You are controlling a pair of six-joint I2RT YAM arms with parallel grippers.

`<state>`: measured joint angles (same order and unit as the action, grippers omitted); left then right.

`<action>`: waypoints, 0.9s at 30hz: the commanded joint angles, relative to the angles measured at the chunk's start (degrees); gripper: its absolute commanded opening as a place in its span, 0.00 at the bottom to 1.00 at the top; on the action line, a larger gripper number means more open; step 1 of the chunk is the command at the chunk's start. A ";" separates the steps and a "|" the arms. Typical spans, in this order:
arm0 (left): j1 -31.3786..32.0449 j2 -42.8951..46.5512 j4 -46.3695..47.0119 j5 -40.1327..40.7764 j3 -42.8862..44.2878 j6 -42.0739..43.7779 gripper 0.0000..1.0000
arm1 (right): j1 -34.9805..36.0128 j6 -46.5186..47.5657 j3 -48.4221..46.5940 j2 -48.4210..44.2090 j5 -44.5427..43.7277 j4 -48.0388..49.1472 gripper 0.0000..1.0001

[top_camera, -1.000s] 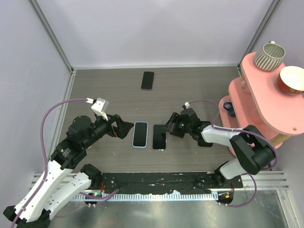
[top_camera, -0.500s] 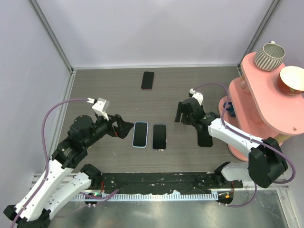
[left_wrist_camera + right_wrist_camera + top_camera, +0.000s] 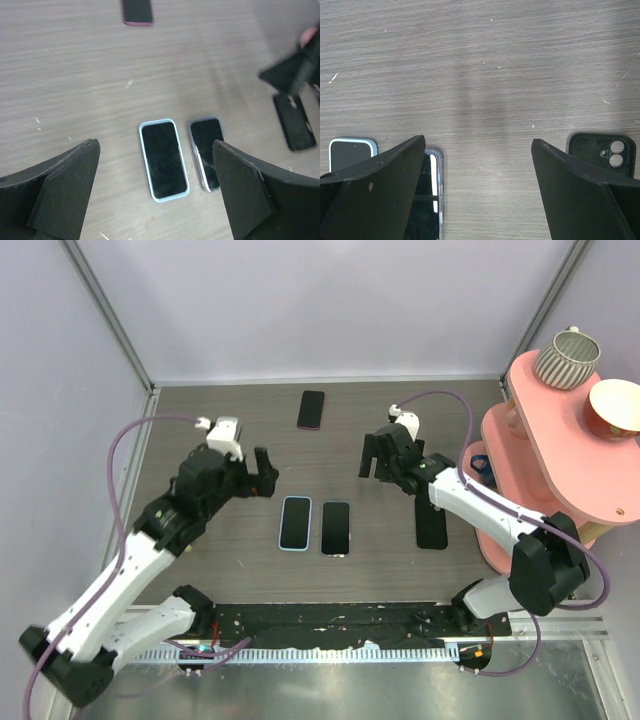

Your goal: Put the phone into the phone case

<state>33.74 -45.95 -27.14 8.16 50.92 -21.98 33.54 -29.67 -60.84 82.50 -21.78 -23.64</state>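
The phone lies flat and screen up at the table's middle, also seen in the left wrist view and the right wrist view. A clear, glinting rim runs round it, the transparent phone case, so the phone sits inside the case. My right gripper hangs open above and beyond it with nothing between its fingers. My left gripper is open and empty too, raised over the table to the phone's far left.
A light-blue-rimmed phone lies just left of the cased phone. A black slab with two camera rings lies to its right. A pink-rimmed phone is at the back. A pink shelf unit with a cup stands at the right.
My right gripper has opened wide and drawn back from the cased phone towards the far side. The left gripper has moved farther from the blue-rimmed phone.
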 commanded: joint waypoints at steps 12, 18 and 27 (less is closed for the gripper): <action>-5.34 -65.64 -6.88 -0.06 53.74 1.15 1.00 | 0.39 0.84 19.25 -26.50 16.48 7.28 0.95; -8.51 -84.70 -7.41 -4.56 70.18 0.71 1.00 | 0.39 2.07 20.50 -31.86 19.05 5.36 0.95; -9.57 -99.59 -10.75 -3.77 86.28 3.25 1.00 | 0.39 4.80 18.39 -32.58 20.55 4.83 0.95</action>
<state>24.08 -144.75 -37.54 5.04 132.88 -20.45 33.65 -26.79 -39.86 50.37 -2.96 -19.88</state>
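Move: The pink-rimmed phone lies far ahead of the left hand, about 38 cm out, 13 cm to its right and 25 cm below. Near the start of that way, on the same table, the blue-rimmed phone sits about 11 cm to the left hand's right and 1 cm ahead, and the clear-cased phone is level with this hand and about 21 cm to its right. From the right hand, the pink-rimmed phone is some 28 cm ahead, 25 cm left and 14 cm below. The left arm sweeps quickly out towards the pink-rimmed phone, about 32 cm forward and 10 cm to the right, rising a touch before diving some 20 cm, while the wrist tips down about 25 degrees and the wide-open fingers arrive close above the table by the phone's near end, not yet touching. Meanwhile the right hand, empty and open, draws back about 10 cm over bare table and lifts some 3 cm, rolling its left side up and turning a little counter-clockwise. ##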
